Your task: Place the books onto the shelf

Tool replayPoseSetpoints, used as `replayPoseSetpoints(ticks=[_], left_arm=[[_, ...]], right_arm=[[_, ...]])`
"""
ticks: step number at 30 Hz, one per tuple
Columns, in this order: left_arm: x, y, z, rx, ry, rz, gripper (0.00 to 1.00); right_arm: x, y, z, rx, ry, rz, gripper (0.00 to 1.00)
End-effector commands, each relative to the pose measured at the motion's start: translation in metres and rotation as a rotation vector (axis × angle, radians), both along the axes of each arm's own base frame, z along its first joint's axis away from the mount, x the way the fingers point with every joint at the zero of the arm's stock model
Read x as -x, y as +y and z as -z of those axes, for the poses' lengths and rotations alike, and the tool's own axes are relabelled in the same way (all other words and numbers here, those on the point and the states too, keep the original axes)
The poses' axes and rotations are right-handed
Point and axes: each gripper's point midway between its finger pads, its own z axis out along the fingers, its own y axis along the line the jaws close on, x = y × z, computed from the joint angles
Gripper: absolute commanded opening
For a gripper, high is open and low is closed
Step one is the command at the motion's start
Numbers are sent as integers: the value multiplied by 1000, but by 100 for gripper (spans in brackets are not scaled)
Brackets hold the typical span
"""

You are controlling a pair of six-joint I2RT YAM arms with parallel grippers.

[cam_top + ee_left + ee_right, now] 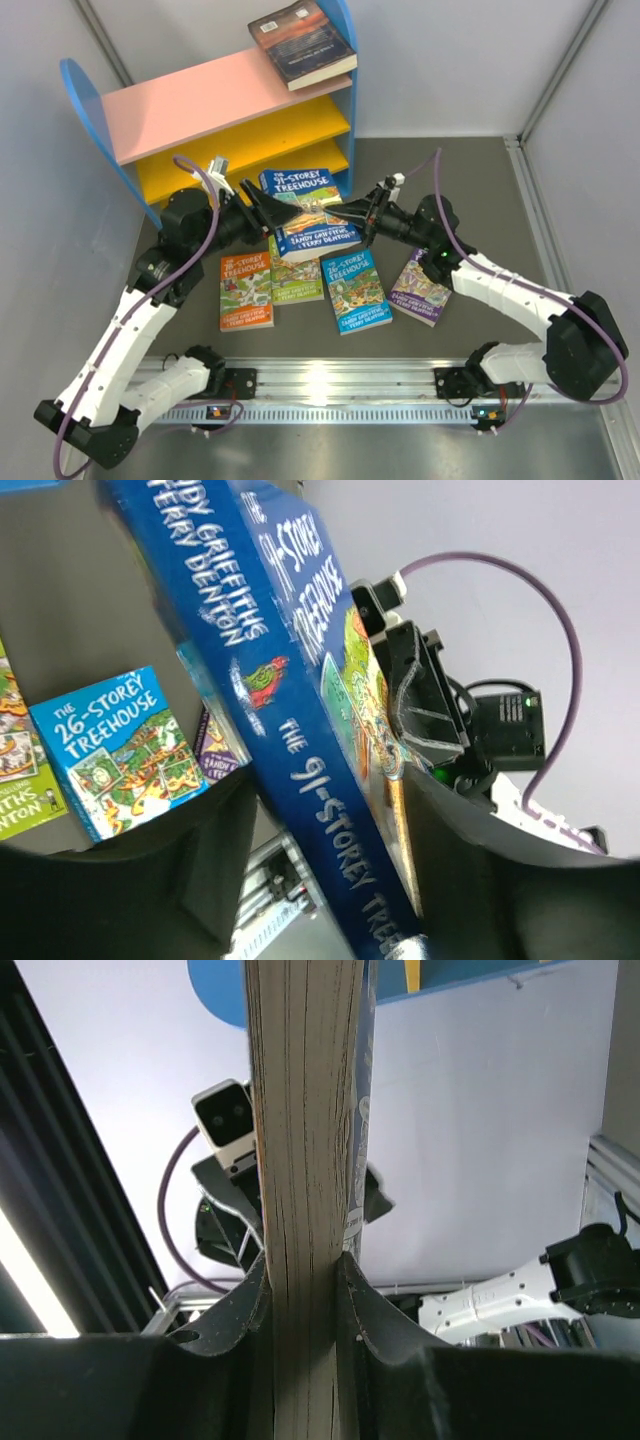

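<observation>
A blue "91-Storey Treehouse" book point(300, 215) hangs above the table between both arms. My left gripper point(258, 200) is closing on its spine end point(300, 680), one finger beside each cover. My right gripper point(350, 213) is shut on the opposite page edge point(305, 1110). A dark thicker book point(302, 42) lies on the shelf's pink top board point(190, 100). Flat on the table below lie an orange book point(246, 290), a green one point(295, 275), a blue "26-Storey" one point(355, 290) and a purple one point(420, 288).
The shelf's two yellow boards point(250, 135) face the arms, just behind the held book. Grey walls close in left, back and right. A metal rail point(320, 385) with the arm bases runs along the near edge.
</observation>
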Motion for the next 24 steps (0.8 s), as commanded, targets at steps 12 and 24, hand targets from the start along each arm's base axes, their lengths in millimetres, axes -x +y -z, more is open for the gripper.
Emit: replayPoseSetpoints(ticks=[12, 24], left_arm=[[5, 13, -36, -97, 20, -37, 29], [-11, 61, -142, -382, -233, -187, 0]], right_arm=[[21, -25, -74, -39, -233, -53, 0], [28, -31, -83, 17, -316, -80, 91]])
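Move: The blue 91-storey book is in the air, held by the right gripper at its page edge. Its middle is about 5 cm to the right of the left hand and 1 cm ahead, at the same height, with the left fingers open around the spine; from the right hand it is about 5 cm to the left and 1 cm ahead. On the table some 33 cm below the left hand lie the green book, 6 cm ahead and 1 cm left, and the 26-storey book, level with it and 14 cm right. Close the left fingers on the spine side of the 91-storey book while the right gripper still holds the page edge. Once the left has it, open the right gripper wide and ease it up about 5 cm and slightly right, clear of the pages. Bring the left gripper up about 10 cm, slowly then fast, veering left at the end and rolling some 15 degrees, left side up. ##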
